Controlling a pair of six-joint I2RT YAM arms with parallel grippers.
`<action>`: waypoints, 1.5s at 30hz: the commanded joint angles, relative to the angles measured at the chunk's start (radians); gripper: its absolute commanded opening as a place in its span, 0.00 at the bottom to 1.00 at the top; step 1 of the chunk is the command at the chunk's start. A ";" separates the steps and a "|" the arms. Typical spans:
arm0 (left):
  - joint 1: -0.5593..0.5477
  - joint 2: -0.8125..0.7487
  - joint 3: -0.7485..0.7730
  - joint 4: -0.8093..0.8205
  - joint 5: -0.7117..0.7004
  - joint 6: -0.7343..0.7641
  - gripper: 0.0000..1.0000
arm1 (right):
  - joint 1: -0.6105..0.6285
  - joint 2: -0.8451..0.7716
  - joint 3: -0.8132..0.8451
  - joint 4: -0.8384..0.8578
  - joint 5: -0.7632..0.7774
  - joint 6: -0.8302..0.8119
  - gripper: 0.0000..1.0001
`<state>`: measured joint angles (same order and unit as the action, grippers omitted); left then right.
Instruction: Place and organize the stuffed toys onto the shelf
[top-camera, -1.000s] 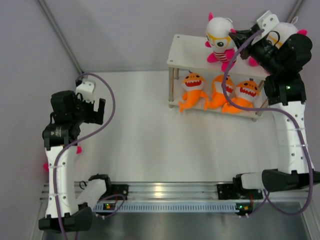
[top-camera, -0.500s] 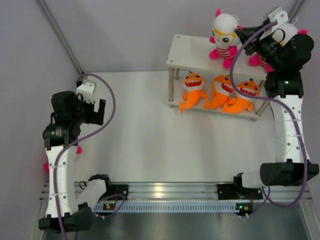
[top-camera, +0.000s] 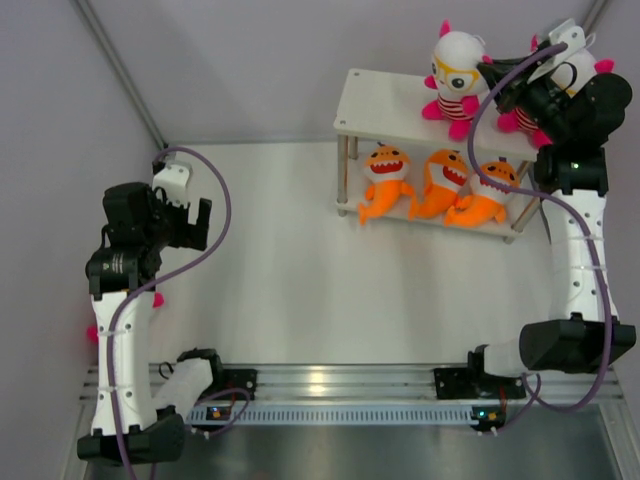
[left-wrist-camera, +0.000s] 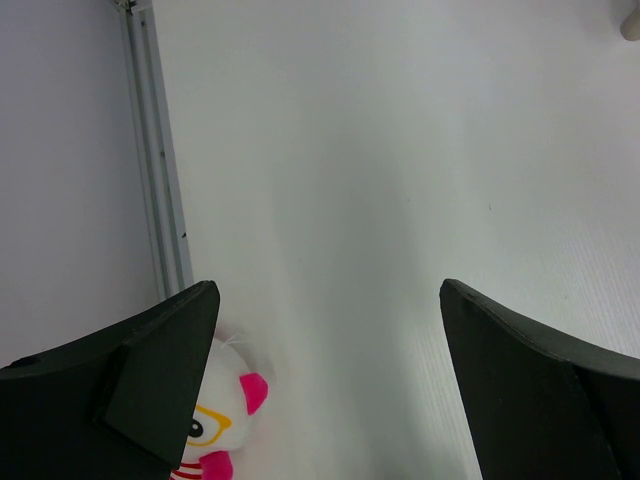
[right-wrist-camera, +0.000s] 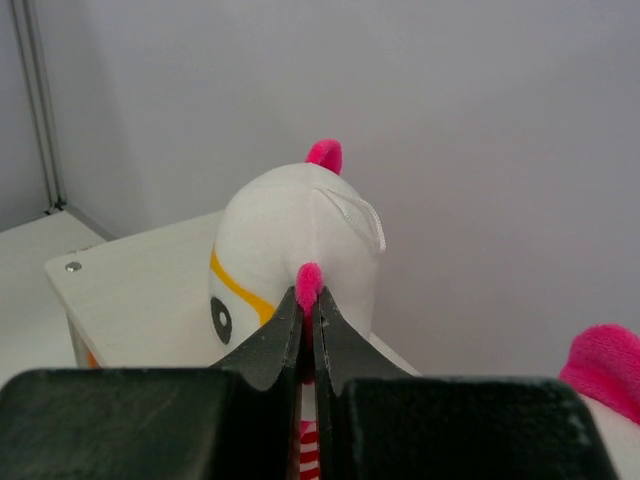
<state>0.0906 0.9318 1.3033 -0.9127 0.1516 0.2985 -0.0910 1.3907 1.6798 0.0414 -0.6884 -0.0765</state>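
Observation:
The shelf (top-camera: 382, 98) stands at the back right. A white-headed doll (top-camera: 458, 62) sits upright on its top board, and my right gripper (top-camera: 488, 72) is shut on its pink ear. The right wrist view shows the jaws (right-wrist-camera: 308, 294) pinching that ear, with the doll (right-wrist-camera: 285, 235) seen from the side. A second doll (top-camera: 572, 68) sits at the board's right end, partly hidden by my arm. Three orange sharks (top-camera: 385, 180) (top-camera: 442, 180) (top-camera: 492, 190) line the lower tier. Another doll (left-wrist-camera: 222, 402) lies on the table beside my open left gripper (left-wrist-camera: 328, 290), mostly hidden under the arm.
An aluminium frame post (left-wrist-camera: 160, 180) runs along the left wall close to the fallen doll. The back wall rises right behind the shelf. The left half of the shelf's top board (right-wrist-camera: 140, 280) is bare. Both arm bases sit on the rail (top-camera: 330, 385) at the near edge.
My right gripper has shifted the held doll to the right and back along the top board, toward the second doll. The left arm has stayed still.

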 joint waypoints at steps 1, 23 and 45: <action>-0.002 -0.007 0.002 0.001 0.000 0.004 0.98 | -0.023 -0.004 -0.006 0.084 -0.033 0.024 0.00; -0.003 -0.005 0.007 0.000 0.005 0.001 0.98 | -0.026 0.014 -0.026 0.072 0.009 0.041 0.28; -0.002 -0.008 0.005 -0.003 0.025 -0.005 0.98 | -0.027 -0.010 -0.015 0.068 0.026 0.034 0.49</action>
<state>0.0906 0.9318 1.3033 -0.9142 0.1638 0.2977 -0.1032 1.4078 1.6493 0.0818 -0.6640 -0.0387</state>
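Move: The right hand holds the pink-and-white toy by its ear over the shelf top; that toy's middle lies about 3 cm ahead, 4 cm left and 6 below the hand. The second pink-and-white toy is some 12 cm to the hand's right and 1 cm ahead, equally low. On the lower board, about 33 cm below and 4 cm back, the middle shark is 3 cm left and the right shark 8 cm right. From the left hand, the held toy is roughly 50 cm right, 18 ahead and 16 above. The right fingers let go of the toy's ear, parting from shut to about half open so that a pad stands clear on either side of it. The hand first eases about 1 cm down and 1 cm forward, drifting slightly right, with the fingers starting to part on the way; then it stays beside the toy's head while they go on opening, the wrist barely turning. ##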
